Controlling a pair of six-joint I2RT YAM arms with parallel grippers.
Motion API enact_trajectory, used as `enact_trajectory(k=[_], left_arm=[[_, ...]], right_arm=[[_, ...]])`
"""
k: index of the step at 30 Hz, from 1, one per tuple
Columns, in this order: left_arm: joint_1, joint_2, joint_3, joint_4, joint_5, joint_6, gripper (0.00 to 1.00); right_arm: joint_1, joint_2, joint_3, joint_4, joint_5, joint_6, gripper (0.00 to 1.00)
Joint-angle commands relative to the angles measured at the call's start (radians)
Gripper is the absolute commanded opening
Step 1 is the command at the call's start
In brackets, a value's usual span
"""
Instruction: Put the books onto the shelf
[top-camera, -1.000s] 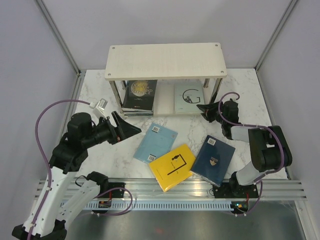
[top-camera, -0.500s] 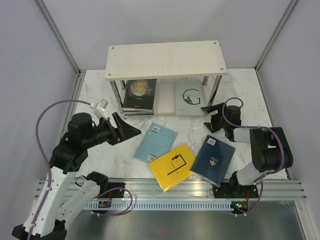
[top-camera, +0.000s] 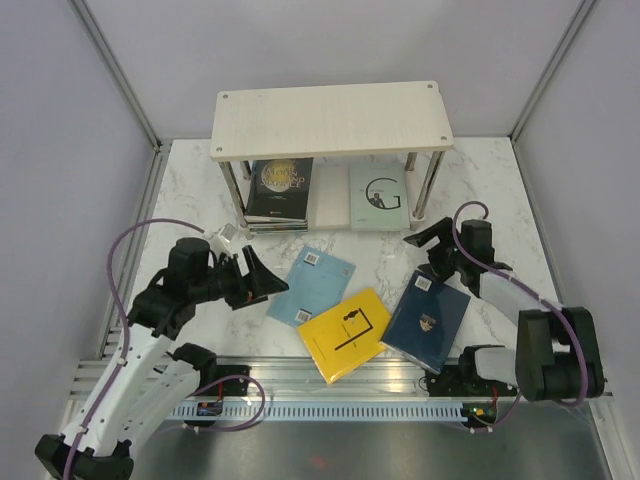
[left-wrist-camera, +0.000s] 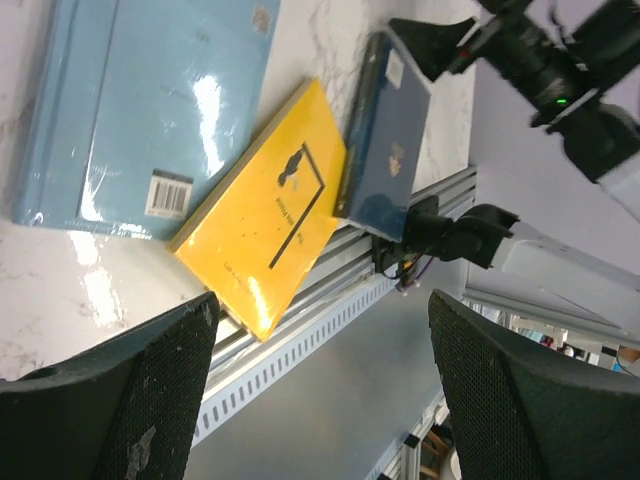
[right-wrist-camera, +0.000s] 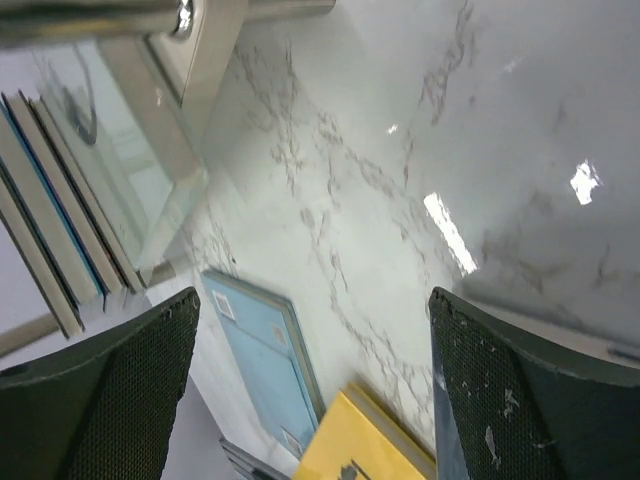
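The shelf (top-camera: 330, 118) stands at the back. Its lower tier holds a dark stack of books (top-camera: 281, 188) and a pale green "G" book (top-camera: 378, 195). Three books lie flat on the marble: light blue (top-camera: 312, 285), yellow (top-camera: 345, 333) and navy (top-camera: 428, 320). My left gripper (top-camera: 268, 280) is open and empty, just left of the light blue book (left-wrist-camera: 140, 100). My right gripper (top-camera: 422, 252) is open and empty above the navy book's far corner. In the right wrist view the light blue book (right-wrist-camera: 260, 350) and the yellow book (right-wrist-camera: 370, 445) lie between the open jaws, farther off.
A slim metal shelf post (right-wrist-camera: 200, 60) stands close to the right gripper's far side. An aluminium rail (top-camera: 340, 385) runs along the table's near edge, and the yellow book's corner overhangs it. Grey walls close in the table on both sides.
The right gripper has opened and drawn back from the shelf's lower tier towards the navy book. The left arm has come forward and down, closer to the light blue book.
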Motion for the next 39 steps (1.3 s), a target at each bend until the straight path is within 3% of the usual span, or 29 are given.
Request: enact_trajectory(k=[1, 6, 11, 16, 21, 28, 32, 34, 35, 36, 38, 39], left_arm=[[0.002, -0.006, -0.094, 0.053, 0.068, -0.026, 0.87], [-0.012, 0.034, -0.238, 0.13, 0.082, -0.071, 0.87], [-0.065, 0.042, -0.381, 0.242, 0.038, -0.178, 0.86], [-0.192, 0.06, -0.499, 0.438, -0.059, -0.345, 0.85], [-0.38, 0.124, -0.628, 0.65, -0.266, -0.54, 0.85], [-0.553, 0.35, -0.778, 1.035, -0.51, -0.733, 0.85], [-0.646, 0.631, -0.751, 1.214, -0.578, -0.747, 0.85], [-0.676, 0.745, -0.713, 1.378, -0.575, -0.758, 0.79], [-0.703, 0.797, -0.714, 1.45, -0.572, -0.784, 0.7], [-0.717, 0.906, -0.728, 1.633, -0.573, -0.799, 0.53], [-0.734, 0.995, -0.743, 1.795, -0.561, -0.834, 0.4], [-0.734, 1.078, -0.751, 1.931, -0.555, -0.842, 0.27]], right_arm=[[0.0, -0.154, 0.005, -0.238, 0.007, -0.15, 0.98], [0.019, -0.337, 0.007, -0.433, -0.041, -0.242, 0.98], [0.122, -0.338, -0.015, -0.516, -0.049, -0.282, 0.98], [0.179, -0.318, -0.018, -0.548, -0.046, -0.286, 0.98], [0.182, -0.311, 0.039, -0.643, -0.035, -0.362, 0.98], [0.182, -0.299, 0.045, -0.723, -0.023, -0.437, 0.98], [0.181, -0.286, 0.033, -0.74, -0.009, -0.474, 0.98], [0.181, -0.285, 0.025, -0.743, -0.003, -0.48, 0.98], [0.181, -0.282, 0.023, -0.745, 0.0, -0.484, 0.98], [0.181, -0.282, 0.022, -0.749, 0.002, -0.487, 0.98], [0.179, -0.289, 0.025, -0.76, 0.007, -0.492, 0.98], [0.181, -0.294, 0.028, -0.769, 0.007, -0.495, 0.98]])
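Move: The yellow book lies flat about 17 cm to the left hand's right, 5 cm back and 20 cm below; the light-blue book is some 9 cm to that hand's right, 7 cm ahead and equally far below. From the right hand the navy book is roughly 18 cm back, 2 cm to the left and 5 cm down, with the yellow book some 22 cm back, 17 cm left and equally low. The yellow book's left edge is taken by the left hand, which drops steeply about 17 cm while drawing back and tipping further down, then sweeps some 10 cm right along the table past the light-blue book's near end, its fingers narrowing around the edge. Meanwhile the right hand, still open, comes back 13 cm from the shelf to over the navy book, rising slightly, then sinking and turning about 30 degrees counter-clockwise. ##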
